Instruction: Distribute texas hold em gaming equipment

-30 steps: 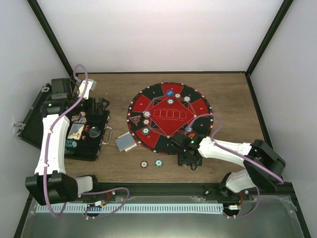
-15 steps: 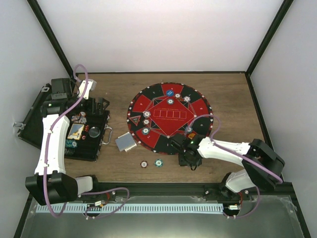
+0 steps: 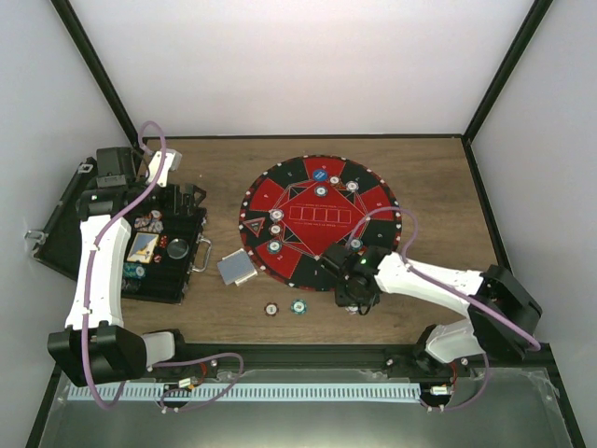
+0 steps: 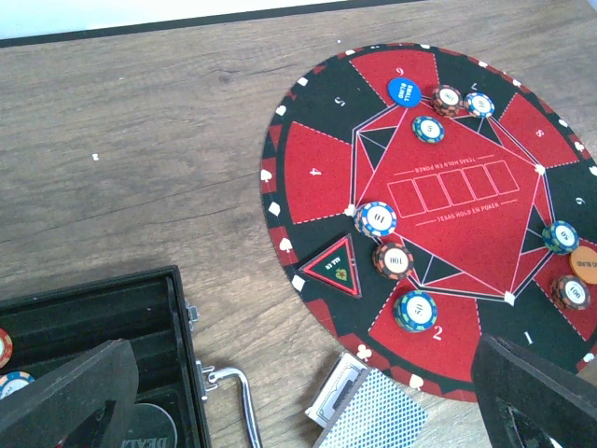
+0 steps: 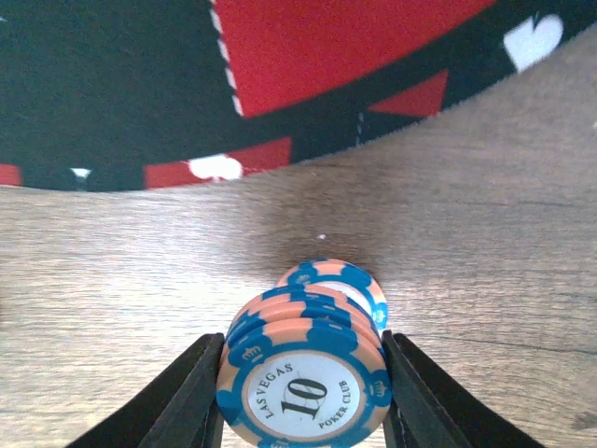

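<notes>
My right gripper (image 5: 303, 373) is shut on a small stack of blue-and-peach "10" poker chips (image 5: 303, 387), over the wood just off the near edge of the round red-and-black mat (image 5: 308, 56). In the top view it (image 3: 353, 286) is at the mat's (image 3: 317, 219) near rim. Several chips (image 4: 379, 218) lie on the mat, with a blue disc (image 4: 401, 91) and an orange disc (image 4: 585, 263). The blue-and-white-backed card deck (image 4: 373, 413) lies by the mat's left edge. My left gripper (image 4: 303, 373) is open and empty, near the black case (image 4: 93, 327).
Two loose chips (image 3: 270, 308) (image 3: 298, 305) lie on the wood near the front. The open black case (image 3: 140, 245) at the left holds more chips, and its metal handle (image 4: 244, 411) sticks out toward the deck. Dark frame rails border the table.
My right gripper has moved a little up and left toward the mat's near rim, with the chip stack in it. The left arm has not moved.
</notes>
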`<action>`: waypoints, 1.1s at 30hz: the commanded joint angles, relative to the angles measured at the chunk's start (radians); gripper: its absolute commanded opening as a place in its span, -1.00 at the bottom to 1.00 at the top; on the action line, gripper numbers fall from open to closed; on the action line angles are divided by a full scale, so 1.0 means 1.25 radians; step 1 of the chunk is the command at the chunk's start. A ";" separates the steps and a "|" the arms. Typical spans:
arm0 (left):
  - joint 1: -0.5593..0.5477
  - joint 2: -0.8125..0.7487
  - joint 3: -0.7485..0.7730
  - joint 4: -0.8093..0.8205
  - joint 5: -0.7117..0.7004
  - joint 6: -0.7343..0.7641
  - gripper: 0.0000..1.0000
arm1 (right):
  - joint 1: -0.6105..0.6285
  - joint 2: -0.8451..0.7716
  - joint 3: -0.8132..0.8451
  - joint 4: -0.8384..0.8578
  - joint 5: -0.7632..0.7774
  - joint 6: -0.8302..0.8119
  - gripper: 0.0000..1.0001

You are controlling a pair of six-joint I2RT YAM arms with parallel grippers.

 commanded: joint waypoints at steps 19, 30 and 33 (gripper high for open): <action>0.005 -0.007 0.010 -0.040 -0.012 0.050 1.00 | -0.426 0.164 0.259 0.113 0.059 -0.300 -0.48; 0.005 -0.003 -0.024 -0.091 0.009 0.183 1.00 | -0.488 0.310 0.272 0.214 0.024 -0.319 -0.48; 0.004 -0.005 -0.049 -0.131 0.012 0.276 1.00 | -0.489 0.345 0.287 0.222 0.025 -0.326 -0.48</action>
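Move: About 20 cm ahead of the right hand and 8 cm to its right, some 3 cm lower, lies the inner part of the mat's black right-hand sector, where the held chips are bound. Short of it lie a green-blue chip stack (17 ahead, 2 right) and the orange blind disc (13 ahead, 3 right); the leftover chips sit some 3 cm beneath the hand, 1 cm back and right. From the left hand, that sector is roughly 51 cm right, 3 ahead, 26 below. Carrying the pinched blue-white chips forward about 20 cm and some 8 cm right, the right hand arcs up roughly 8 cm over the orange blind disc, then sinks about 9 cm towards the black sector, turning clockwise some 15 degrees with its grip unchanged. The open left hand sinks and eases back slightly late on. ##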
